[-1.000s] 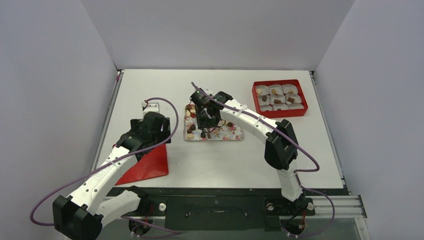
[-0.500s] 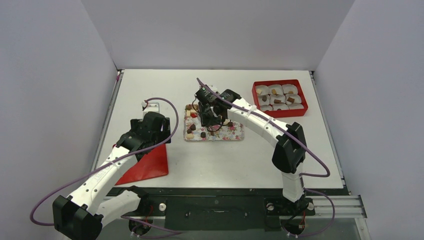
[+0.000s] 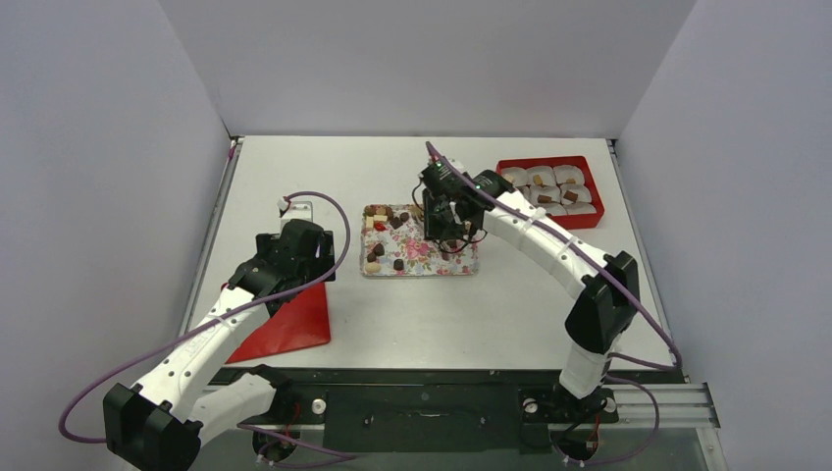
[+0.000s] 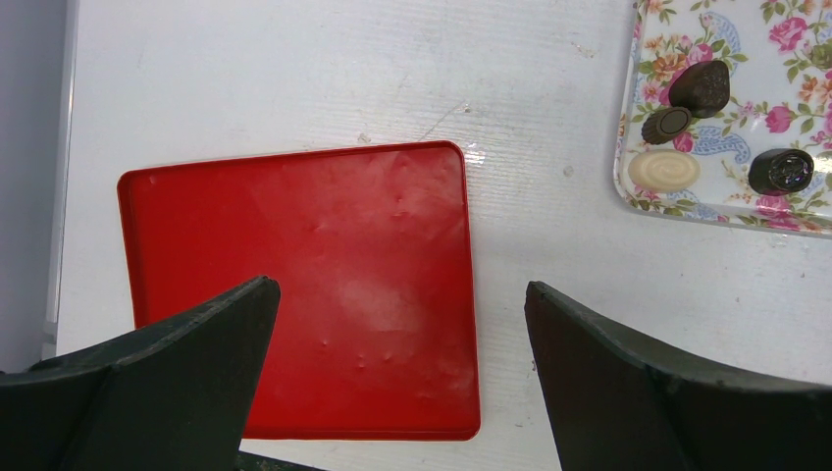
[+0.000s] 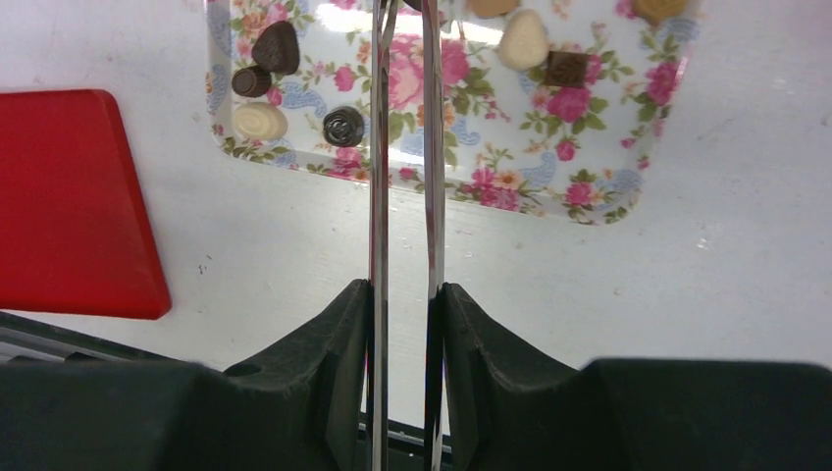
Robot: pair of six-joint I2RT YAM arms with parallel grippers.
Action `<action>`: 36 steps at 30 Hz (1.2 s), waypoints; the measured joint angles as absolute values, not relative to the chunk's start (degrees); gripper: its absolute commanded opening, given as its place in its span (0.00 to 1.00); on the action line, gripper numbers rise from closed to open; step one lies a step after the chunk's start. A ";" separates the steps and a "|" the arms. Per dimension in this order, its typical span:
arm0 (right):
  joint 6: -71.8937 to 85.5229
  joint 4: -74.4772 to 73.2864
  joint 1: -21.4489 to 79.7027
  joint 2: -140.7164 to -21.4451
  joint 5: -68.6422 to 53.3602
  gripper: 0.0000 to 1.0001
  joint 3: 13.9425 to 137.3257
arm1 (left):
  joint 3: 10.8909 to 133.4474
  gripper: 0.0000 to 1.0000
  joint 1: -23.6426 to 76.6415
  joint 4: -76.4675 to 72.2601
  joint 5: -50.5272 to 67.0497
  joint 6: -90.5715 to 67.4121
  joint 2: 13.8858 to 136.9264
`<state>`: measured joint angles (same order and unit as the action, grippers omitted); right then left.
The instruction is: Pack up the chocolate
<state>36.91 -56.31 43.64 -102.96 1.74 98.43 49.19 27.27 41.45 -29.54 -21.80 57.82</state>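
Several pieces of chocolate lie on the flower-patterned tray (image 3: 424,259): a dark heart (image 5: 277,46), a cream oval (image 5: 259,122), a dark swirl (image 5: 343,126) and a brown cube (image 5: 566,68). My right gripper (image 5: 404,289) is shut on a pair of metal tongs (image 5: 378,196), whose blades reach over the tray to the top edge of the right wrist view. Their tips are cut off there, so I cannot tell if they hold a piece. From above, the right gripper (image 3: 446,221) hangs over the tray's right part. The left gripper (image 4: 402,285) stands open above the red lid (image 4: 294,294).
A red box (image 3: 549,225) with white paper cups, some holding chocolates, stands at the back right. The flat red lid (image 3: 289,319) lies at the front left, under the left arm. A small white fitting (image 3: 297,208) sits beyond the left gripper.
The right arm has swung to the right, carrying the tongs from the tray's left-middle to its right part. The left arm has not moved.
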 measured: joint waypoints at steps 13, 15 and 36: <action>34.92 -57.17 27.51 -91.96 1.67 0.27 94.19 | 49.19 0.97 27.27 41.43 -29.54 -21.80 57.82; 34.28 -57.32 23.66 -91.09 1.69 0.27 93.38 | 49.19 0.97 27.27 41.43 -29.52 -21.80 57.80; 27.97 -57.84 -6.85 -90.32 -1.43 0.27 90.50 | 49.19 0.96 27.27 41.43 -28.67 -21.80 57.32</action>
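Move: The right hand, holding the metal tongs with a dark chocolate at their tips, is bound for the red box's near-right cup, about 17 cm ahead, 36 cm to the right and 15 cm down. The near-middle cup lies 7 cm to the left of that cup; the flowered tray's middle is some 9 cm ahead of the hand, 4 cm left and 17 cm below. From the left hand the near-right cup is about 24 cm ahead, 64 cm right, 14 cm below. Fingers still clamped on the tongs, whose tips keep hold of the dark chocolate, the right hand sweeps fast to the right, about 32 cm, from the tray to the red box's near-right corner, working some 8 cm forward. It rises nearly 5 cm early on, sinks back slightly and slows at the end, the wrist turning about 40 degrees clockwise. ##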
